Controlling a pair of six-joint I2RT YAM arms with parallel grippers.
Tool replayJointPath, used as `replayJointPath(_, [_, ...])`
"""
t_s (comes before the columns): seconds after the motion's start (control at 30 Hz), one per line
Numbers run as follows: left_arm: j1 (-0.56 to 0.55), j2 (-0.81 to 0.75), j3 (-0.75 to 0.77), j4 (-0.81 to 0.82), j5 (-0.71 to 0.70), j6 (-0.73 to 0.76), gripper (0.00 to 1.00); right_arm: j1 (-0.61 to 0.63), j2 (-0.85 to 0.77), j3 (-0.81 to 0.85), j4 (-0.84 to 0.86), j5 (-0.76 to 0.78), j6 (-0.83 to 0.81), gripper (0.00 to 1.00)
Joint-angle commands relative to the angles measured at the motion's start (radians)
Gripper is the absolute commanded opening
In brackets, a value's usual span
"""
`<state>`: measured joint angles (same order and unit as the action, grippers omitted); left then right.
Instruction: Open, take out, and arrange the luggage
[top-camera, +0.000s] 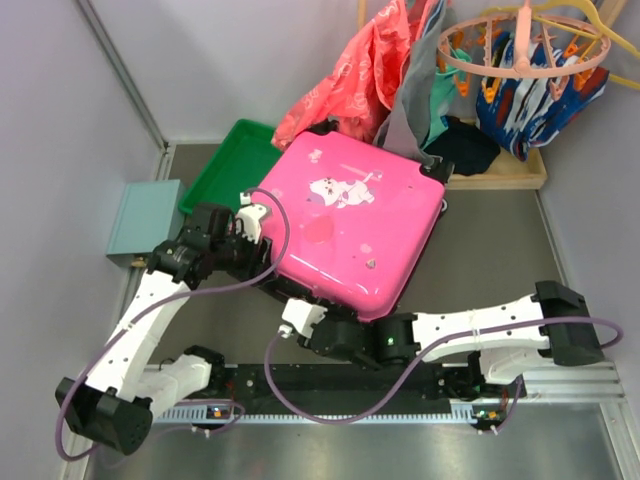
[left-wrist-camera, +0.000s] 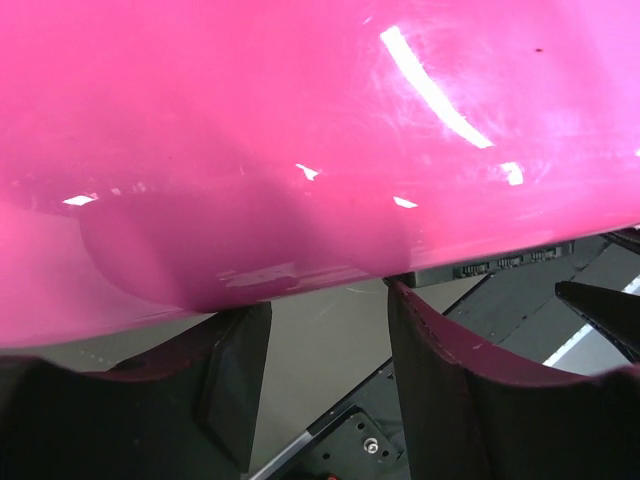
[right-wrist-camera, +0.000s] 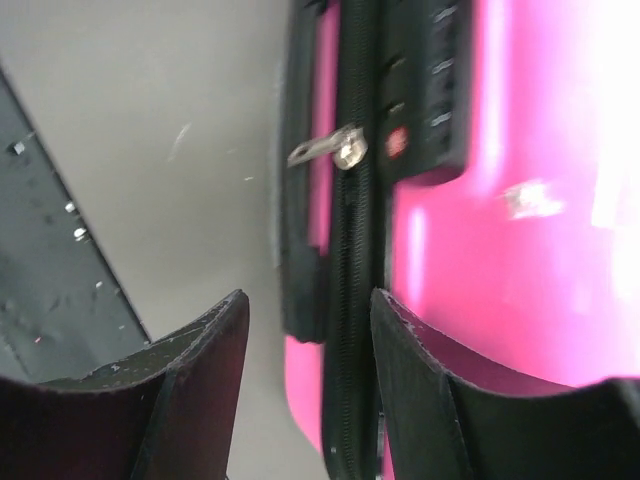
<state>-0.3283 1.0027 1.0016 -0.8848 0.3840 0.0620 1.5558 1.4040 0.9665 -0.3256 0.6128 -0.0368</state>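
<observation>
The luggage (top-camera: 355, 225), a hot-pink hard-shell suitcase with white stickers, lies flat and closed in the middle of the floor. My left gripper (top-camera: 255, 222) is at its left edge. In the left wrist view the glossy pink shell (left-wrist-camera: 300, 130) fills the top, and the left gripper (left-wrist-camera: 325, 305) stands open just under its rim with only floor between the fingers. My right gripper (top-camera: 296, 320) is at the suitcase's near corner. In the right wrist view it (right-wrist-camera: 310, 300) is open, facing the black zip seam (right-wrist-camera: 352, 260). A silver zipper pull (right-wrist-camera: 335, 148) and the black lock (right-wrist-camera: 420, 90) lie ahead.
A green tray (top-camera: 225, 165) sits behind the suitcase's left corner, and a pale-teal box (top-camera: 145, 220) stands by the left wall. Clothes (top-camera: 350, 70) hang at the back, beside a round pink drying hanger (top-camera: 525, 45) over a wooden board (top-camera: 500, 178). The arms' base rail (top-camera: 400, 395) runs along the near edge.
</observation>
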Motion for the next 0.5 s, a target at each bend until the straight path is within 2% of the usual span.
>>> replayJointPath(0.0, [-0.002,-0.036,-0.021,0.109,0.034,-0.02,0.56,-0.025,-0.004,0.077,-0.086,0.214,-0.001,0.52])
replayJointPath(0.13, [-0.002,-0.05,0.031,0.122,0.039,-0.025,0.56,-0.077,0.001,0.109,-0.208,0.248,0.075,0.52])
replayJointPath(0.17, [-0.002,-0.052,0.048,0.118,0.052,-0.025,0.56,-0.124,-0.034,0.095,-0.217,0.226,0.086,0.52])
replayJointPath(0.3, [-0.002,-0.053,0.147,0.101,0.066,-0.033,0.58,-0.184,-0.135,0.0,-0.214,0.209,0.112,0.52])
replayJointPath(0.4, [-0.002,-0.047,0.163,0.118,-0.052,-0.019,0.58,-0.206,-0.184,-0.041,-0.265,0.238,0.15,0.51])
replayJointPath(0.47, [-0.002,-0.036,0.152,0.138,-0.19,0.015,0.58,-0.215,-0.2,-0.054,-0.311,0.242,0.181,0.51])
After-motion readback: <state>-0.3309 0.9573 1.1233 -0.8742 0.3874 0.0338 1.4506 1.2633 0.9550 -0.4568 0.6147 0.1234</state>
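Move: The luggage stands crooked, its middle about 17 cm ahead of the right hand and 8 cm to its right; from the left hand it is about 10 cm ahead and 16 cm to the right, both a little lower. The black lock on its near side lies about 4 cm left of the right hand and 3 cm ahead. From the left hand, the green tray is some 21 cm ahead and 6 cm left, and the teal box 10 cm ahead and 26 cm left, both well below. Forward and slightly up at first, then swinging about 4 cm to the right, the right hand keeps its half-open fingers against the luggage's near side, pushing it round as the wrist turns some 10 degrees clockwise. The left hand, half open at the near-left edge, hardly shifts at first, then lifts quickly, about 6 cm in all, up past that edge. ##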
